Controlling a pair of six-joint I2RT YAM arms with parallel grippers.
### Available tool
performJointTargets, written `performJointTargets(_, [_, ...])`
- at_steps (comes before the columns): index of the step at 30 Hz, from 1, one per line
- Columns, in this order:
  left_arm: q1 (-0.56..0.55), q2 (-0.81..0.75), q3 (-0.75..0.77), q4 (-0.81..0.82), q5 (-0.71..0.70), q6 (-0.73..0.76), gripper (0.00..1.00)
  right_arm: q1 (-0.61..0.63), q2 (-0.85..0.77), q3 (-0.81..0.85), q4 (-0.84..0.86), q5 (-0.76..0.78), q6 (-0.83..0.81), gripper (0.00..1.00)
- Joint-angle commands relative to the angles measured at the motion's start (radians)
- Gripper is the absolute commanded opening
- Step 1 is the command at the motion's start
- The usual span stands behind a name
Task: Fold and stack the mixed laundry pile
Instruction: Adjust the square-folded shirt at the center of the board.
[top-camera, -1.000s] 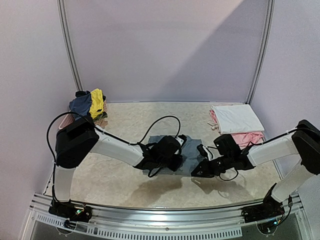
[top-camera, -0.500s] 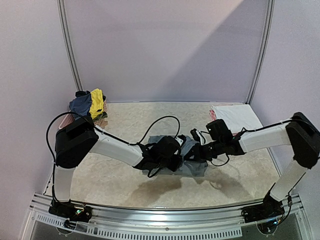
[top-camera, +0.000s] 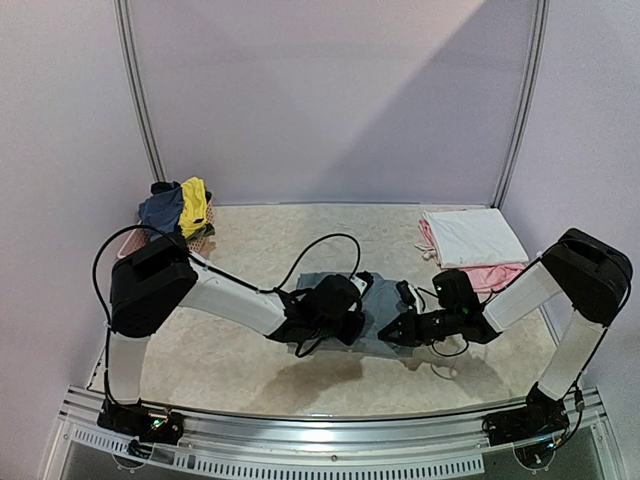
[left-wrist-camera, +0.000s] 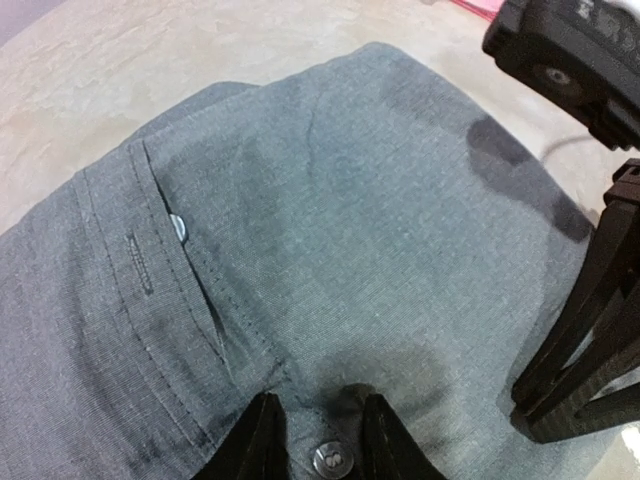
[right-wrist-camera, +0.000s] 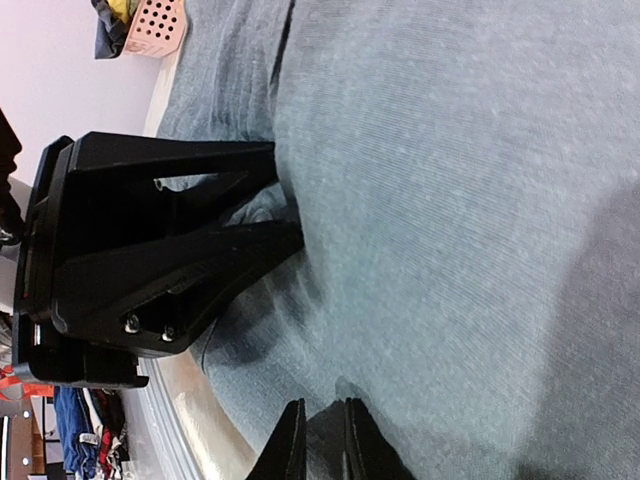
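A grey shirt lies flat mid-table, button (left-wrist-camera: 331, 458) placket toward the left arm. My left gripper (left-wrist-camera: 322, 418) is shut on the button placket, a fold of grey cloth pinched between its fingers (left-wrist-camera: 262, 440). My right gripper (right-wrist-camera: 322, 420) is shut on the shirt's near edge, cloth bunched between its fingertips. In the top view the two grippers (top-camera: 352, 328) (top-camera: 393, 334) stand close together over the shirt's near side. A navy top (top-camera: 161, 207) and a yellow garment (top-camera: 194, 206) sit in the basket at back left.
The pink lattice basket (top-camera: 128, 243) stands at the back left corner. A folded white piece (top-camera: 472, 237) lies on a pink one (top-camera: 497, 276) at back right. Black cables (top-camera: 322, 245) loop above the shirt. The table's metal front rail (top-camera: 330, 440) runs along the bottom.
The right gripper swung up and left over the shirt, then came back down to its near edge. The left arm has stayed where it was.
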Motion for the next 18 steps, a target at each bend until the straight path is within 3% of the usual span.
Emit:
performJointTargets(1, [0.006,-0.008,-0.049,-0.076,-0.027,0.004,0.32,-0.018,-0.010,-0.078,-0.169,0.055,0.009,0.17])
performJointTargets(9, [0.005,-0.051,-0.071,-0.078,-0.035,0.022,0.32,-0.017,-0.409,-0.069,-0.560,0.222,-0.043,0.27])
performJointTargets(13, [-0.001,-0.086,-0.053,-0.118,-0.041,0.049,0.32,-0.018,-0.604,-0.036,-0.670,0.321,-0.049,0.34])
performJointTargets(18, [-0.024,-0.145,-0.018,-0.203,-0.076,0.116,0.37,-0.017,-0.721,-0.029,-0.704,0.393,-0.041,0.61])
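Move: The left gripper is already down on the square-folded shirt; the shirt's middle lies about 3 cm ahead of it and roughly level sideways, just below the pads. From the right gripper, on the shirt's near right part, that middle is some 7 cm to the left and 6 cm ahead. The white and pink folded stack stands about 20 cm right and 22 cm ahead of the right gripper; the laundry basket is roughly 39 cm left and 27 cm ahead of the left one. Lift the right gripper off the shirt's near right part and swing it clear, about 7 cm to the right and 8 cm up, turning it slightly clockwise and opening its nearly shut fingers to about half. Meanwhile keep the left fingertips on the cloth by the button placket, partly open, and drag the shirt left some 2 cm, easing up slightly at the end. ##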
